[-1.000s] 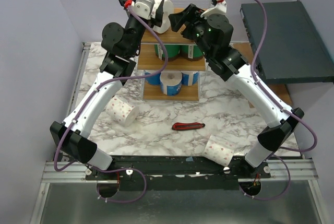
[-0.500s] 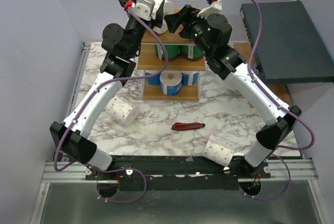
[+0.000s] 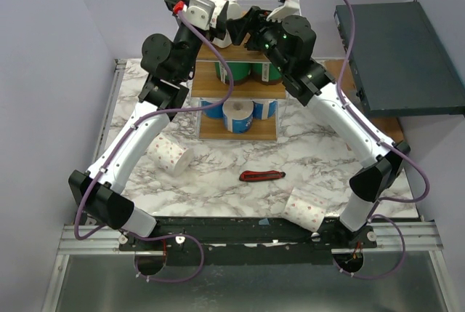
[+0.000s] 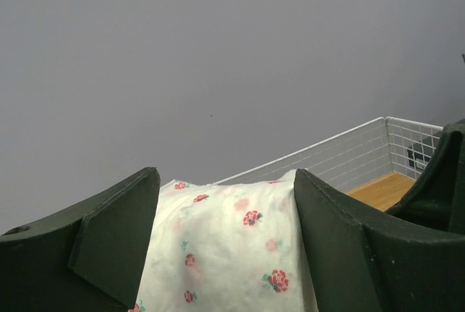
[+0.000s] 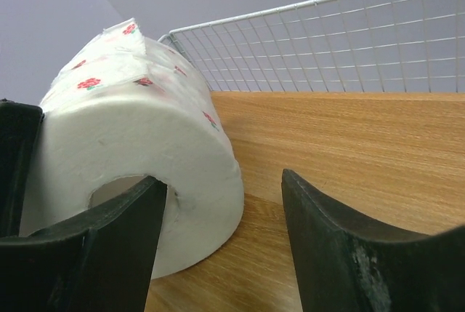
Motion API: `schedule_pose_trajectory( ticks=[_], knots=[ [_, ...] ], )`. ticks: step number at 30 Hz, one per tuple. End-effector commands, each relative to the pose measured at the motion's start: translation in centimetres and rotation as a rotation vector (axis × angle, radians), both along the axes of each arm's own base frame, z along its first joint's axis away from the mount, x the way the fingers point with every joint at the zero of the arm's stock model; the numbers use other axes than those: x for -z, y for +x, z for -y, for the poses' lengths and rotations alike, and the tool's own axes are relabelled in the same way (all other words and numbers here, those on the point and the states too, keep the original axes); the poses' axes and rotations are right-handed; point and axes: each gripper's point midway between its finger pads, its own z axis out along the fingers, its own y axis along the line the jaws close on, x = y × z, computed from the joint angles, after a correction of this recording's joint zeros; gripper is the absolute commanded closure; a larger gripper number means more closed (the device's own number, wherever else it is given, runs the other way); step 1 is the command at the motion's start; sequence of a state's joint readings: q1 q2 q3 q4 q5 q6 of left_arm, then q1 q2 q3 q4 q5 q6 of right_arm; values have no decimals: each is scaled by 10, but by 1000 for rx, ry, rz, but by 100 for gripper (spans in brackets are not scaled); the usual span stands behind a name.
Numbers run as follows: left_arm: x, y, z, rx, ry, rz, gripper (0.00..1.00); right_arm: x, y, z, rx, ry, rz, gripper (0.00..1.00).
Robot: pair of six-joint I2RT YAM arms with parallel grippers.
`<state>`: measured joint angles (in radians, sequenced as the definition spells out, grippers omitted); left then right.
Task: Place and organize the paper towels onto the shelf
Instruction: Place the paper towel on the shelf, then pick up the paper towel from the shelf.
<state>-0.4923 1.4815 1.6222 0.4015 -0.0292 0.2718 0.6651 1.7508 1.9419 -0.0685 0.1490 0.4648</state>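
My left gripper (image 3: 220, 15) is shut on a white paper towel roll with red dots (image 4: 229, 246), over the top tier of the shelf (image 3: 270, 91). In the right wrist view that roll (image 5: 134, 156) lies on its side on the wooden top tier (image 5: 349, 152). My right gripper (image 5: 221, 181) is open right beside it, one fingertip (image 5: 123, 217) in front of the hollow core, the other to the right of the roll. Green rolls (image 3: 236, 72) fill the middle tier. Blue rolls and a white one (image 3: 238, 116) sit on the bottom tier. Two dotted rolls (image 3: 168, 154) (image 3: 305, 209) lie on the table.
A white wire rail (image 5: 327, 43) fences the back of the top tier. A red-and-black utility knife (image 3: 263, 176) lies on the marble table in front of the shelf. A dark slab (image 3: 407, 57) stands at the right.
My right gripper has moved left along the top tier, up against the roll held by the left gripper, and its jaws have narrowed a little. The left arm has stayed still.
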Motion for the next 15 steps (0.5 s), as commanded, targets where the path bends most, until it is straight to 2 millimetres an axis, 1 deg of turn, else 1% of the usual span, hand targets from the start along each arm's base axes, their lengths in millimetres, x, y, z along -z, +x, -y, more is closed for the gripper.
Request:
schedule_pose_trajectory(
  ticks=[1,3,7,11,15],
  knots=[
    [-6,-7,-11,-20,-7,19,22,12,3,-9,-50,-47,8,35],
    [-5,-7,-11,-20,-7,19,22,10,2,-10,-60,-46,15,39],
    [-7,-9,-11,-18,-8,23,22,6,-1,-10,-70,-42,23,51],
    [-12,-13,-14,-18,-15,34,22,-1,-9,-6,-77,-26,24,60],
    [-20,-22,-18,-11,-47,50,21,-11,-19,0,-82,-5,22,70]
  ],
)
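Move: The white paper towel roll, its open end facing the right hand, has its middle about 4 cm ahead of that hand, 6 cm left and 1 cm up. The top shelf board's middle lies roughly 1 cm ahead, level sideways and 6 cm below; the rear wire rail is some 13 cm straight ahead at about hand height. The same roll sits between the left hand's fingers, about 1 cm ahead, 1 cm right and 2 cm below. Right hand eases 1 cm left, closing halfway to pinch the roll's near-end wall; left keeps the roll still. ##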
